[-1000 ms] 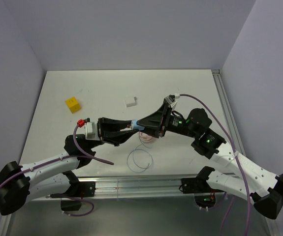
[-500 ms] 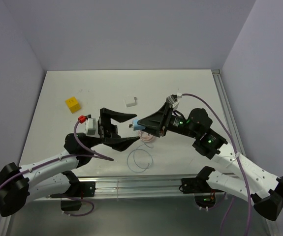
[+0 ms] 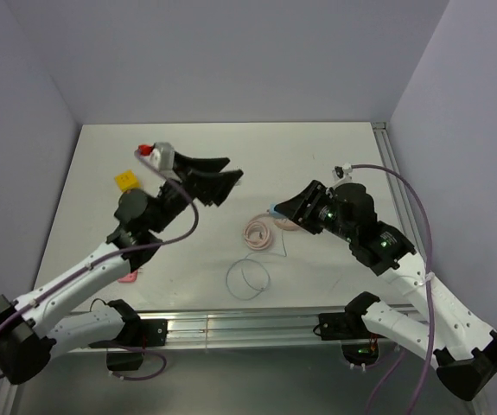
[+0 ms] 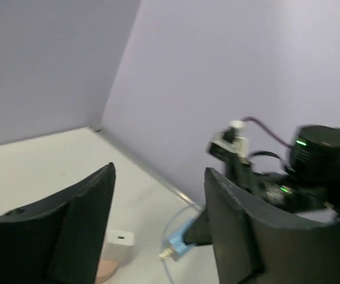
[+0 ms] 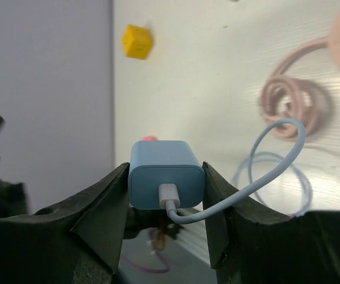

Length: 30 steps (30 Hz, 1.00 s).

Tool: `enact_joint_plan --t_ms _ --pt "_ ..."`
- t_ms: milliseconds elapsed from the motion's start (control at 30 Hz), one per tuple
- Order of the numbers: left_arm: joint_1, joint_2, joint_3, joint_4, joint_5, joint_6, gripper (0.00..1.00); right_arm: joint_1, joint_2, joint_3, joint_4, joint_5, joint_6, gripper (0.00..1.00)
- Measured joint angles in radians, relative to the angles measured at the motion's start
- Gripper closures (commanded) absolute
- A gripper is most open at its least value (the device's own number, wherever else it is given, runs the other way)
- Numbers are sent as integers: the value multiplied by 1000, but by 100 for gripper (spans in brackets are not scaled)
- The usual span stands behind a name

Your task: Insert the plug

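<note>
My right gripper (image 5: pixel 167 180) is shut on the plug (image 5: pixel 167 171), a light-blue block pinched by its two sides. A white cable connector (image 5: pixel 171 195) sits in the face that points at the camera. Its thin cable (image 5: pixel 276 142) loops away to the table. From above, the right gripper (image 3: pixel 281 210) holds the plug (image 3: pixel 273 210) over the table's middle right. The cable loop (image 3: pixel 246 277) lies near the front edge. My left gripper (image 3: pixel 231 169) is raised at the back left, open and empty. Past its wide-apart jaws, the left gripper (image 4: pixel 159 177) view shows the plug (image 4: pixel 178 244).
A pink coiled piece (image 3: pixel 257 233) lies just left of the right gripper. A yellow cube (image 3: pixel 127 180) sits at the back left. A small white adapter block (image 4: pixel 119 241) rests on the table beneath my left gripper. A red bit (image 3: pixel 128 277) shows beside the left arm.
My left gripper opened, came away from the plug and swung up toward the back left. My right gripper drew back to the right with the plug still in it.
</note>
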Motion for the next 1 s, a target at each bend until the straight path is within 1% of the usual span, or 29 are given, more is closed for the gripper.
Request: enact_joint_plan --t_ms 33,67,100,133,167,233,267,300,433,467,633,767,900,1000 --pt "11 51 52 -52 -20 -8 39 -1 -1 8 -28 20 -27 100" --pt "18 89 84 -85 -31 -13 47 -2 -4 14 -51 35 -54 100" --pt "25 130 111 -121 -40 -19 52 -2 -8 18 -71 49 -80 100" --pt "33 181 135 -161 -40 -24 54 -3 -14 18 -81 56 -97 100" --pt "36 224 153 -186 -39 -27 62 -6 -21 18 -101 68 -113 100" --pt "40 341 199 -231 -25 -32 70 -19 -47 13 -118 77 -129 100" --pt "40 413 228 -254 -11 -35 78 -32 -59 8 -124 77 -132 100" --pt "40 469 248 -271 0 -37 83 -46 -74 -1 -123 77 -135 100" --pt "40 661 315 -318 57 -41 95 -84 -87 -11 -166 79 -150 100" --pt "40 703 337 -322 71 -41 99 -87 -82 -11 -175 82 -154 100" --pt "40 921 515 -350 153 -34 100 -91 -63 -11 -231 113 -172 100" --pt "40 1077 667 -363 232 -31 100 -92 -67 -11 -242 118 -182 100" --pt "40 1218 836 -426 283 -31 100 -96 -67 -12 -250 118 -186 100" --pt "40 1281 891 -448 301 -31 99 -97 -69 -14 -254 118 -186 100"
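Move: Down to the right and ahead of the raised, empty left hand lies the pink round socket, about 12 cm farther out, 17 cm right and 38 cm lower. The white charger stands on the socket's right side; the pink cord coil lies some 9 cm left of the socket and 6 cm nearer the robot. The white box is about 11 cm beyond the socket and 18 cm left of it. From the right hand, holding the blue plug, the socket is 13 cm ahead, 6 cm right, 25 cm down. Swinging first forward and then steeply down and rightward, the left hand drops some 30 cm to the far side of the pink socket, about 17 cm forward and 18 cm right of its start. Its fingers shut empty and tip from pointing up to slightly down; contact can't be seen. The right hand keeps its grip on the blue plug, shifting right and down and rolling its left side lower. ##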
